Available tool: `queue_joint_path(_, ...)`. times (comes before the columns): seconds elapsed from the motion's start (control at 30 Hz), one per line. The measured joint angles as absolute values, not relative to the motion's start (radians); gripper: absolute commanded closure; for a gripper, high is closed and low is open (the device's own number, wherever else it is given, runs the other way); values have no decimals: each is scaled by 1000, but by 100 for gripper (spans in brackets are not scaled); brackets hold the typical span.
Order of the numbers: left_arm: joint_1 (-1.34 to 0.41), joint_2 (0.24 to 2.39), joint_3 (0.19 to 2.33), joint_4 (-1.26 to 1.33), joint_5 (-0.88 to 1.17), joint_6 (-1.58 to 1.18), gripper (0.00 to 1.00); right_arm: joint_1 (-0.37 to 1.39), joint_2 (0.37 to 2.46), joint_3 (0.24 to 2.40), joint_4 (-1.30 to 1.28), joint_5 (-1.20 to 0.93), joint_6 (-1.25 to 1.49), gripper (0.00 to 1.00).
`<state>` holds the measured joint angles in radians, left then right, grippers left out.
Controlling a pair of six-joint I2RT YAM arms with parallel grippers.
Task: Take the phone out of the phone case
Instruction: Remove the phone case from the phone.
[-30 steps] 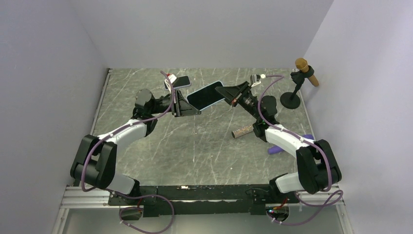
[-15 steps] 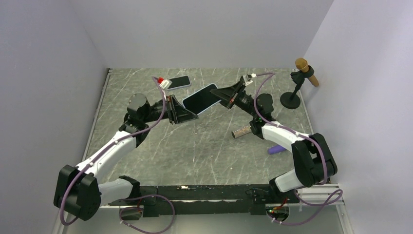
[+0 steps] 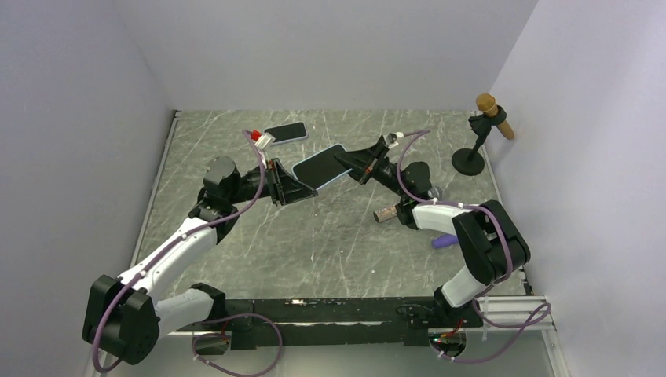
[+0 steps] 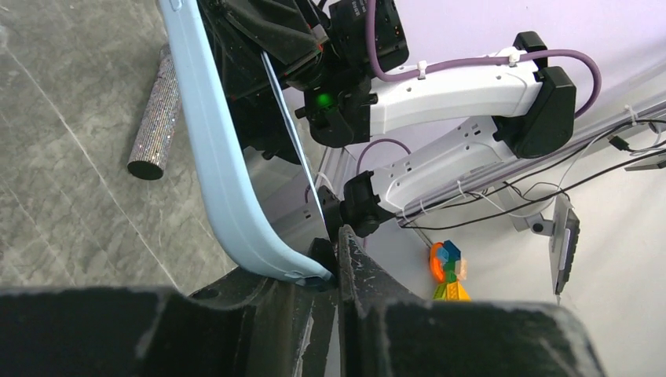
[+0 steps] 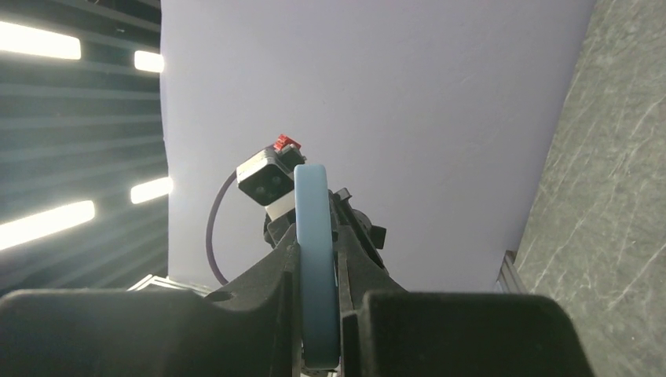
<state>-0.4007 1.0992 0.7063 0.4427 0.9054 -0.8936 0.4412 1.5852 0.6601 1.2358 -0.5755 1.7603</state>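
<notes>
The phone (image 3: 318, 165), dark screen up, sits inside the light-blue phone case (image 3: 333, 177) and hangs above the middle of the table between both arms. My left gripper (image 3: 306, 188) is shut on the case's near-left corner. In the left wrist view the case's blue rim (image 4: 212, 141) curves down into the left gripper (image 4: 328, 251). From the right, my right gripper (image 3: 345, 163) is shut on the opposite end. The right wrist view shows the blue case (image 5: 316, 236) edge-on, pinched by the right gripper (image 5: 318, 259).
A second dark phone-like slab (image 3: 284, 132) lies at the back of the table. A glittery cylinder (image 3: 389, 212) and a purple object (image 3: 446, 240) lie near the right arm. A microphone on a black stand (image 3: 487, 118) is at the back right.
Both grippers have carried the cased phone left and toward the near side. The left arm's elbow has swung outward to the left.
</notes>
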Motion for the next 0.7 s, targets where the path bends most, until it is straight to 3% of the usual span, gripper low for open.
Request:
queue_joint_path(0.5, -403, 1078, 706, 429, 881, -809, 53, 459, 1600, 646, 1233, -538, 1802, 100)
queue_joint_path(0.7, -403, 1085, 706, 469, 884, -760, 49, 461, 1601, 642, 1197, -521, 1848, 100)
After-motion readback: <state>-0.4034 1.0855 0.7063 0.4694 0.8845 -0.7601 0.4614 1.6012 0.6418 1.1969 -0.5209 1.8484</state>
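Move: The left fingers already pinch the near corner of the blue phone case; the phone's middle lies about 6 cm ahead and 3 cm to the right of this hand, at nearly its height. From the right hand, which holds the case's right end, that middle is some 5 cm left and 2 cm back. The spare phone lies about 34 cm ahead, 11 cm left and 26 cm below the left hand; the glitter tube sits about 22 cm right, 2 cm back and 26 cm below the right hand. The left hand hardly shifts from its place at the case's near corner, then spreads its fingers from about a quarter to half open and lets go of that corner, rolling roughly 10 degrees about its fingers so that its forward side lifts. The right hand keeps its pinch on the case's right end, sinking about 1.5 cm and rolling just under 10 degrees the other way, forward side down. ##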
